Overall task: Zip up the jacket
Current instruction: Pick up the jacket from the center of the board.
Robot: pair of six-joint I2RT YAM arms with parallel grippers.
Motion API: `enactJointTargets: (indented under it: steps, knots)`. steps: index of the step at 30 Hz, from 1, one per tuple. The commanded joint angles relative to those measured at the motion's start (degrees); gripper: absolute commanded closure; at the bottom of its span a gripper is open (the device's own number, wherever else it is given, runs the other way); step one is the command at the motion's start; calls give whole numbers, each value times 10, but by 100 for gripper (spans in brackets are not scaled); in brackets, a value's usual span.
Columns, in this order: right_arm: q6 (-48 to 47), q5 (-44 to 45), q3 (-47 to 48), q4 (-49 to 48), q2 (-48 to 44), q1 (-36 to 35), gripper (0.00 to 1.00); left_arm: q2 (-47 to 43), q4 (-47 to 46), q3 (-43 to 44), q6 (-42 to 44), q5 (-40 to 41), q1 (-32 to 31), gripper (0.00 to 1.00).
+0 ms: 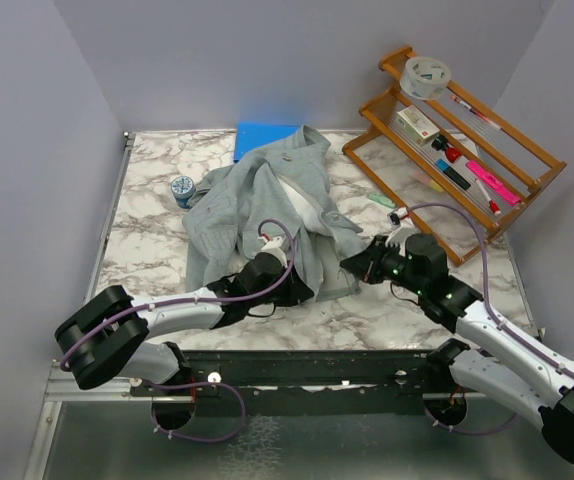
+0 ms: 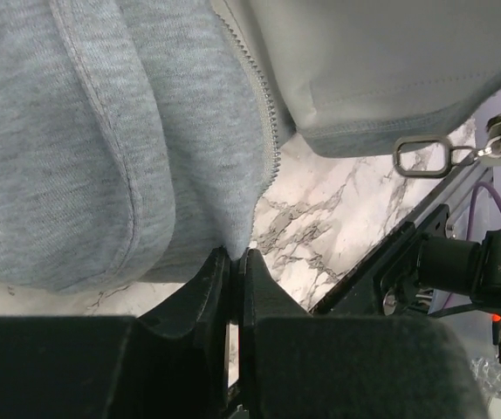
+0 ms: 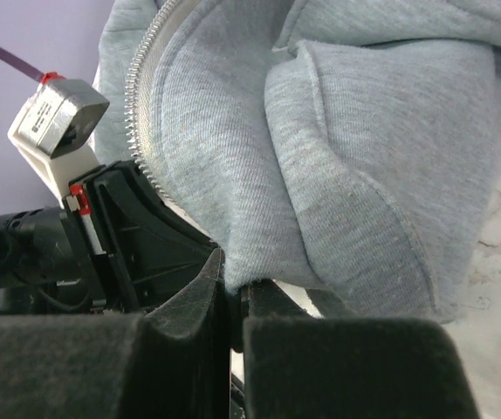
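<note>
The light grey jacket (image 1: 257, 190) lies rumpled and unzipped on the marble table (image 1: 147, 250), its two front edges apart. My left gripper (image 1: 289, 285) sits at the near hem; in the left wrist view it (image 2: 236, 255) is shut on the jacket (image 2: 76, 131) just below the end of the zipper teeth (image 2: 264, 113). My right gripper (image 1: 352, 264) is at the other front corner. In the right wrist view it (image 3: 233, 284) is shut on a fold of the jacket (image 3: 364, 157) beside the other row of zipper teeth (image 3: 141, 113). A metal ring (image 2: 422, 155) hangs by the near hem.
A blue pad (image 1: 262, 138) lies under the jacket's far end. A small blue-and-white tin (image 1: 183, 189) stands left of the jacket. At the back right is a wooden rack (image 1: 512, 140) with pens and a tape roll (image 1: 426, 75). A green item (image 1: 382, 201) lies near it.
</note>
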State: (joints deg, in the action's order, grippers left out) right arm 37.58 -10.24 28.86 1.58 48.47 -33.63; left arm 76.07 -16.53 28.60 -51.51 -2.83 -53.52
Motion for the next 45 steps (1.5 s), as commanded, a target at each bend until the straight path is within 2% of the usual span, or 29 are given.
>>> enactJointTargets:
  steps: [1,3,10,17,23,26,30,39,45]
  knots:
    - [17,-45,-20,-43,-8,1,100,-14,-56,-19,1,-37,6,94]
    - [25,-53,-24,-48,-7,1,100,-19,-66,-24,5,-43,8,94]
    - [30,-56,-30,-54,-15,1,100,6,-59,-20,16,-66,10,66]
    - [35,-48,-35,-48,-24,1,100,38,-46,-9,21,-78,10,57]
    - [36,-45,-39,-49,-26,1,100,55,-34,6,22,-79,10,46]
    - [39,-45,-41,-51,-27,1,100,57,-19,16,21,-69,10,31]
    - [39,-44,-43,-51,-27,1,100,61,27,41,26,-36,7,22]
    - [50,-24,-45,-36,-39,1,100,85,145,114,48,63,-38,18]
    - [102,46,-52,-2,-72,1,100,144,191,161,40,130,-69,18]
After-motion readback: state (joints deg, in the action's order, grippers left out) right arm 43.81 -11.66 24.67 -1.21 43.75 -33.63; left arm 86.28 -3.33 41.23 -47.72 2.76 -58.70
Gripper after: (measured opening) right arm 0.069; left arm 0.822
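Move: The left hand's fingertips are already on the zip-side lower corner of the jacket's left panel, so that corner is at the hand point. The right panel's lower corner, pinched in the right hand, is some 8 cm to the right of the left hand, 4 cm farther out and about 6 cm higher. The jacket's body spreads roughly 20 cm ahead and 11 cm to the left. From the right hand, the left panel's corner is about 4 cm back, 8 cm left and 6 cm below. Up barely half a centimetre, the left hand begins opening and lets go of the left panel's corner. It then dips over 2 cm while easing back, comes forward again and shifts right about 2 cm, fingers nearly wide open, rolling its left side up some 10 degrees and ending on a fresh dip. The right hand keeps its pinch on the right panel, easing back about 1.5 cm. ##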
